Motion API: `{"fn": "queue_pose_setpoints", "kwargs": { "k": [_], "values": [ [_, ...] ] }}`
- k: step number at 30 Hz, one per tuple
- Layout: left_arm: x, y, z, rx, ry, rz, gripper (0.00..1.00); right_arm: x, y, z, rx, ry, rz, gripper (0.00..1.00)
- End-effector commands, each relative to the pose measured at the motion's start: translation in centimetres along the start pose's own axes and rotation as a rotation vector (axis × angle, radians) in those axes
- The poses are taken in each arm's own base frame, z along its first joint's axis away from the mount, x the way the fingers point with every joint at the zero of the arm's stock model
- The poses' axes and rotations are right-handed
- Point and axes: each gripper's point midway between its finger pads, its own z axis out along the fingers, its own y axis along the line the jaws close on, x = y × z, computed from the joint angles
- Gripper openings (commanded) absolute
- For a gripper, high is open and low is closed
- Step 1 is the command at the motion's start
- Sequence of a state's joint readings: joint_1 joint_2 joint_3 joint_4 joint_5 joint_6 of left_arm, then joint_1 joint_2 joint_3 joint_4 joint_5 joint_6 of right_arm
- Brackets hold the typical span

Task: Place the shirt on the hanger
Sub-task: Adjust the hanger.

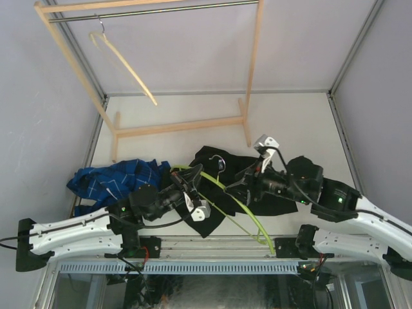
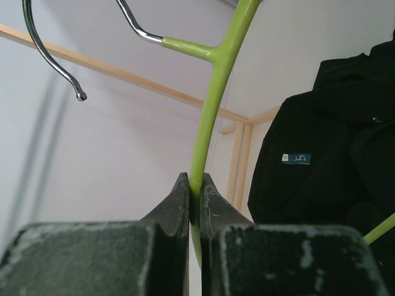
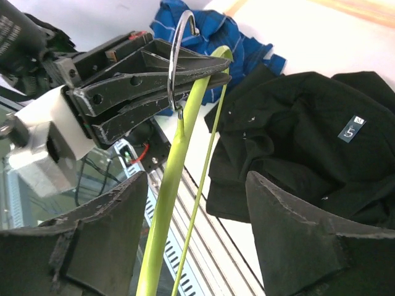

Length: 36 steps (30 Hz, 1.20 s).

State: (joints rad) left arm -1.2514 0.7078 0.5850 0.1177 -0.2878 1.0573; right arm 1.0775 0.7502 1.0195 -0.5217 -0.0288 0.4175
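The lime-green hanger (image 1: 225,193) runs slantwise over the black shirt (image 1: 215,164), which lies crumpled on the table. My left gripper (image 1: 188,181) is shut on one arm of the hanger (image 2: 203,135); the silver hook (image 2: 52,58) shows above the jaws. The shirt (image 2: 327,160) and its label (image 2: 296,159) lie to the right in that view. My right gripper (image 3: 197,209) is open, its fingers (image 3: 296,228) straddling the hanger's arm (image 3: 170,191) without touching it. The shirt (image 3: 296,135) lies behind the hanger there.
A blue plaid shirt (image 1: 116,180) lies bunched at the left of the table. A wooden clothes rack (image 1: 180,125) stands at the back, with a cream hanger (image 1: 122,61) on its rail. The table's metal front edge (image 1: 212,248) is just beneath the hanger's lower end.
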Motion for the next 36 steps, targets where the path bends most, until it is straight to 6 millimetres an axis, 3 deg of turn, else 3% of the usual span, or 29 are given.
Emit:
{"fn": "queue_pose_setpoints", "kwargs": {
  "k": [1,9,16,19,20,22,27,30,36],
  "values": [
    [-0.4,1.1,0.1,-0.051,-0.014,-0.031,0.0,-1.1,0.3,1.1,0.04,-0.013,-0.067,0.62],
    [0.0,0.9,0.2,-0.053,0.003,-0.025,0.0,1.0,0.9,2.3,0.014,0.082,-0.076,0.38],
    [0.4,1.5,0.2,-0.077,0.028,-0.033,0.0,2.5,-1.3,2.5,0.126,0.135,-0.092,0.19],
    [0.4,1.7,0.2,-0.084,0.032,-0.043,0.0,2.6,-1.5,2.5,0.139,0.138,-0.096,0.07],
    [0.3,1.9,0.2,-0.089,0.032,-0.049,0.06,2.5,-1.7,2.6,0.148,0.133,-0.095,0.01],
    [0.1,2.1,0.1,-0.094,0.026,-0.069,0.36,2.2,-2.1,2.5,0.172,0.118,-0.089,0.0],
    [-2.1,1.5,-0.8,-0.01,-0.087,-0.171,0.88,1.1,-3.8,2.1,0.269,0.055,-0.071,0.0],
    [-3.5,1.9,-1.7,0.014,-0.14,-0.298,0.99,0.5,-5.1,1.6,0.334,0.025,-0.072,0.0],
    [-3.7,3.4,-2.4,-0.061,-0.116,-0.643,1.0,-0.3,-6.7,0.6,0.375,-0.01,-0.061,0.0]
  ]
}}
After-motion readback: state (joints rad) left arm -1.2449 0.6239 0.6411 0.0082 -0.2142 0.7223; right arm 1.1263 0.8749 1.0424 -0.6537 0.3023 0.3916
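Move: The open right hand is going for the green hanger's bar just right of the hook's neck. That spot lies about 2 cm to its left and 3 cm below, no farther out; the hook stands about 7 cm ahead and 3 cm left, roughly level. The black shirt lies some 24 cm below, about 4 cm back. From the left hand, already gripping the bar on the hook's other side, the spot is about 8 cm right and 6 cm back. The right fingers pinch the hanger bar beside the hook, the hand having sunk about 4 cm and eased 2 cm left, tipping steeper downward as they close. The left hand keeps its grip while sinking slightly, then opens wide, lets go and draws back and up about 3 cm, rolling some 20 degrees. The right hand then carries the hanger forward and right, turning clockwise. ##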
